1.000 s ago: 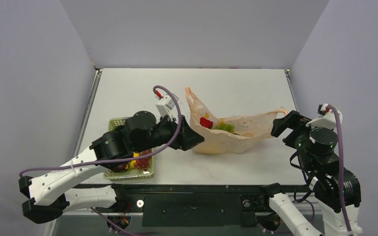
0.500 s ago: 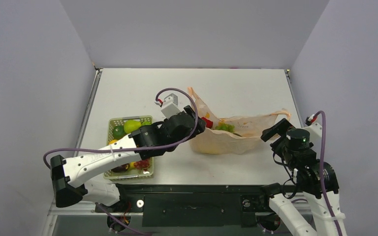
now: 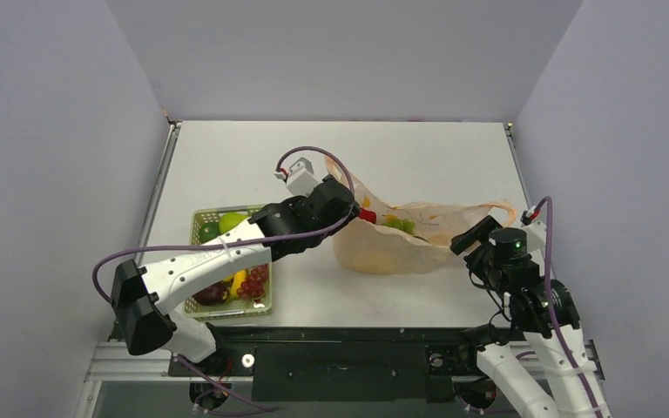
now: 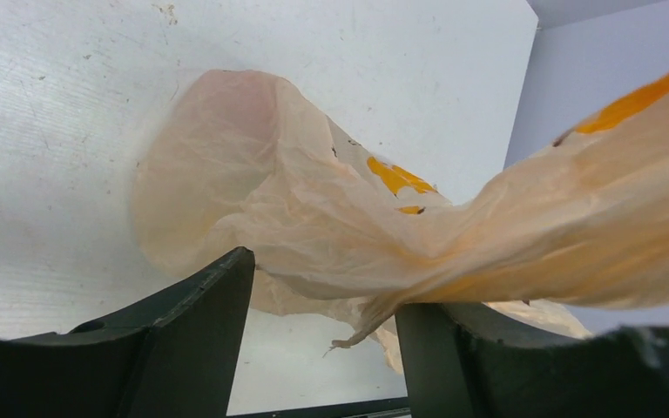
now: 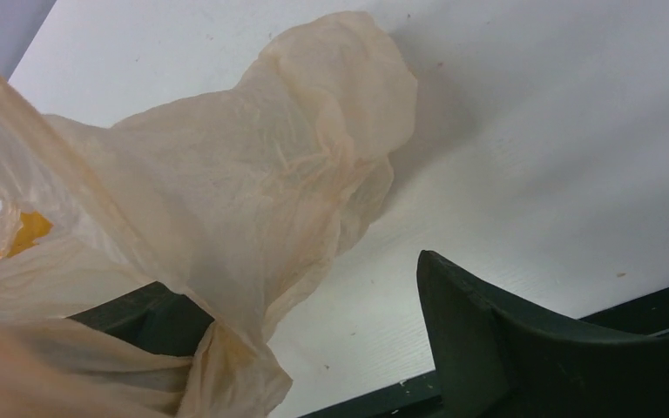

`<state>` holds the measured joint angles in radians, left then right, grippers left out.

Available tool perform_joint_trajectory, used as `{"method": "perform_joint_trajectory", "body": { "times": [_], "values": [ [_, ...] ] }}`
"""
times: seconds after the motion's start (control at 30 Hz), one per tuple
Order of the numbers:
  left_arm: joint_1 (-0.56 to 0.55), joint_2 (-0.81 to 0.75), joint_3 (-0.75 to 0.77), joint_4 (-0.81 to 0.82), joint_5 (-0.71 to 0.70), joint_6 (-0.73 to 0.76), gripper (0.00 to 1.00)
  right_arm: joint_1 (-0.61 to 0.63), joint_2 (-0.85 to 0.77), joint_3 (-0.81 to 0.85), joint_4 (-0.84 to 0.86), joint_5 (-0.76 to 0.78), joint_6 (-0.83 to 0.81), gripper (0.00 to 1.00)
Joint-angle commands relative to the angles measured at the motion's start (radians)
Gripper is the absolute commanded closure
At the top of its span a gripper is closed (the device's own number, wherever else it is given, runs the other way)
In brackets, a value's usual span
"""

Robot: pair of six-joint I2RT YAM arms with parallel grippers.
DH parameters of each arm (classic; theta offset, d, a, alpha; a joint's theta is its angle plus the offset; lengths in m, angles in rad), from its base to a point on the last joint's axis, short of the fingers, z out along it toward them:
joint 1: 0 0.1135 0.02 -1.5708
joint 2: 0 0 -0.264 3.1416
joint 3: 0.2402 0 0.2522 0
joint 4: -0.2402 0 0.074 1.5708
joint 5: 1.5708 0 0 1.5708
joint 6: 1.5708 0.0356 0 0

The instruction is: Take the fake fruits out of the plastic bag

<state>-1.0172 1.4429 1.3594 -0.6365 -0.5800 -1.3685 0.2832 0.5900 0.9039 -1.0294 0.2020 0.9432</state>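
Note:
The plastic bag (image 3: pixel 401 246) lies crumpled at mid-table, peach with banana prints. In its open mouth show two fake fruits: a red one (image 3: pixel 367 215) and green grapes (image 3: pixel 398 225). My left gripper (image 3: pixel 348 203) is at the bag's left handle. In the left wrist view it (image 4: pixel 322 324) is open, with bag film (image 4: pixel 331 209) draped over the right finger and bare table in the gap. My right gripper (image 3: pixel 469 239) is at the bag's right end. It (image 5: pixel 314 324) stands open in the right wrist view, where bag film (image 5: pixel 226 226) hangs over the left finger.
A light green lattice basket (image 3: pixel 266 311) sits left of the bag under the left arm, holding a green fruit (image 3: pixel 231 221), red grapes (image 3: pixel 253 280) and others. Walls close in the table on the left, back and right.
The left arm has swung from the bag's near-left side up to its left handle. The right arm has come down and a little left to the bag's right end, and the bag's right end has sagged lower.

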Motion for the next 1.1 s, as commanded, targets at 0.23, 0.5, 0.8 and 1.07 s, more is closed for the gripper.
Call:
{"method": "perform_joint_trajectory", "body": {
  "times": [0.23,0.5,0.8,1.07],
  "values": [
    [0.232,0.023,-0.131,0.447,0.359,0.118,1.00,0.003,0.052,-0.121,0.338,0.079,0.089,1.00],
    [0.394,0.087,-0.106,1.049,0.719,0.097,1.00,-0.132,0.280,0.167,0.563,-0.119,-0.062,1.00],
    [0.440,0.170,-0.054,1.152,0.918,0.137,1.00,-0.194,0.257,0.230,0.573,-0.251,-0.219,1.00],
    [0.450,-0.064,-0.451,0.835,0.929,0.368,1.00,-0.142,-0.125,-0.229,0.408,-0.417,-0.199,1.00]
  ]
}}
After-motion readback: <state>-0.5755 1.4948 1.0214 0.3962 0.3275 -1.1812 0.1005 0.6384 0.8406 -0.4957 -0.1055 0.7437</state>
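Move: The left hand's open fingers straddle the plastic bag's near left rim, about 2 cm ahead and 3 cm below. The red fruit inside lies level ahead, some 4 cm to its right, and the green grapes 12 cm right and 1 cm back, both about 12 cm lower. For the right hand, the bag's right rim is about 2 cm ahead, 1 cm left and 2 cm below; the green grapes are some 12 cm left, 7 cm ahead and 8 cm lower. Both hands pinch the bag's rim, swing it about 13 cm forward and up, then start down and back. ##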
